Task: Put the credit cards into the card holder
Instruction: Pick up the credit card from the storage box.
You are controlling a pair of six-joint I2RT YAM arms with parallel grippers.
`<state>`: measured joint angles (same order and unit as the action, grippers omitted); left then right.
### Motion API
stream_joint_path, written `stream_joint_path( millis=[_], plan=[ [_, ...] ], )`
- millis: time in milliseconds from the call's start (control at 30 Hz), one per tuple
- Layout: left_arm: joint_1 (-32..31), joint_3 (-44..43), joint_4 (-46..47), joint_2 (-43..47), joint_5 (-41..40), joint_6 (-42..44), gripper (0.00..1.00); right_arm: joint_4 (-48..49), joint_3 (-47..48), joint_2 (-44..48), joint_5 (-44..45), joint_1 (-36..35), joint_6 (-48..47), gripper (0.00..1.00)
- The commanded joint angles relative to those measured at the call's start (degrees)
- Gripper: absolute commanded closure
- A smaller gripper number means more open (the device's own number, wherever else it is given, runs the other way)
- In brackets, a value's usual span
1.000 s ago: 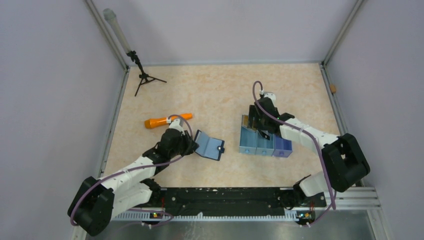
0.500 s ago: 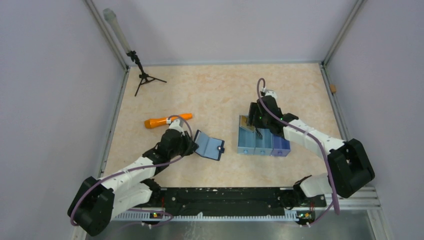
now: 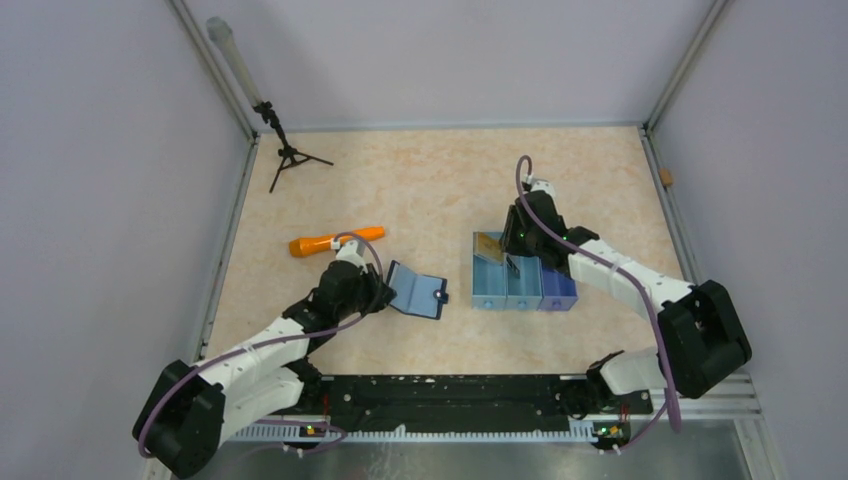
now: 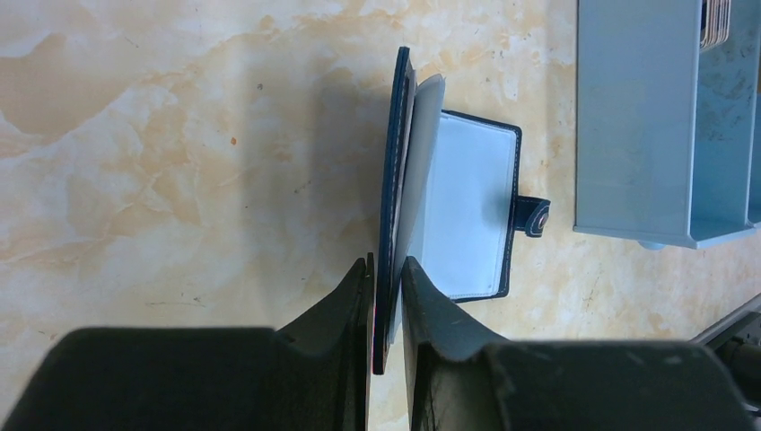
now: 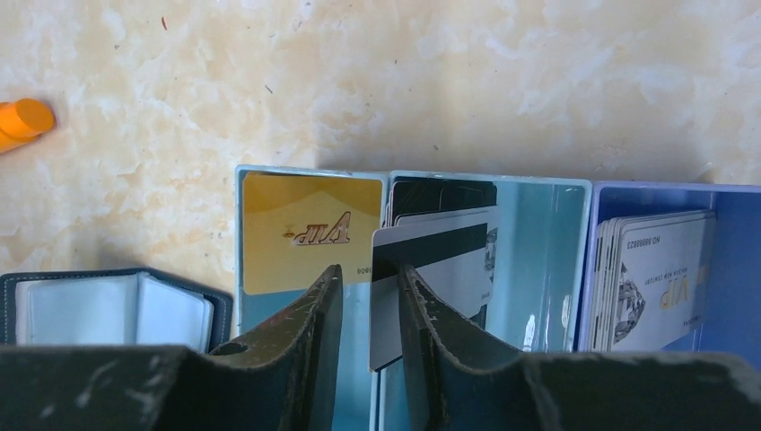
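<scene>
The navy card holder (image 3: 418, 293) lies open on the table, its pale blue inside (image 4: 467, 206) facing up. My left gripper (image 4: 386, 301) is shut on its raised navy cover (image 4: 396, 162). A three-compartment blue tray (image 3: 545, 292) holds the credit cards: a gold card (image 5: 310, 229), black cards (image 5: 444, 193) and a stack of white cards (image 5: 660, 269). My right gripper (image 5: 368, 287) reaches into the tray with its jaws narrowly apart. A grey card with a black stripe (image 5: 449, 256) leans against its right finger, and a gap shows beside the left finger.
An orange flashlight (image 3: 335, 241) lies behind the left arm. A small black tripod (image 3: 290, 155) stands at the back left. A small tan object (image 3: 666, 177) sits by the right wall. Grey walls enclose the table on three sides.
The right gripper's jaws have narrowed over the tray's cards, and the tray has slid slightly left. The left gripper still holds the card holder's cover in the same place.
</scene>
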<state>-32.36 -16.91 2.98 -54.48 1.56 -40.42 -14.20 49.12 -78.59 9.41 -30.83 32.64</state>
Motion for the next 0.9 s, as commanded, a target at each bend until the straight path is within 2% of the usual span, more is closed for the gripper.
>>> stream_joint_path(
  millis=[0, 233, 600, 867],
  plan=[
    [-0.1, 0.7, 1.2, 1.1, -1.0, -0.2, 0.8, 1.4, 0.1, 3.3, -0.8, -0.1, 0.7, 0.73],
    [-0.1, 0.8, 1.0, 1.2, -1.0, -0.3, 0.8, 0.7, 0.3, 3.9, -0.4, 0.0, 0.4, 0.87],
    [-0.1, 1.1, 0.4, 2.2, -1.0, -0.5, 0.8, -0.1, -0.1, 2.1, 1.0, 0.0, -0.7, 0.99],
    [-0.1, 1.1, 0.3, 2.2, -3.1, -0.6, 0.8, -4.7, 0.2, 3.4, 7.9, 0.0, -3.6, 1.0]
  ],
)
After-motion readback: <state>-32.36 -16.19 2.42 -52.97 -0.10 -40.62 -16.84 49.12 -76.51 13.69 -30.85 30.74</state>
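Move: The tilted white-and-black card from the middle compartment already leans between the right fingers, its middle about 1 cm right of that hand and some 2 cm below, roughly level fore and aft. The gold card lies about 4 cm left and 1 cm farther out, the white card stack about 9 cm right and 1 cm back, both some 3 cm below the hand. From the left hand, holding the open card holder, the tilted card is about 25 cm right and 8 cm ahead. Shut the right gripper from about a third open until it pinches the tilted card between the fingertips, rising about 1 cm as the fingers come together. Then, gripping, carry the hand about 2 cm right, away from the gold card, easing down slightly and rolling some 5 degrees, left side dipping. ##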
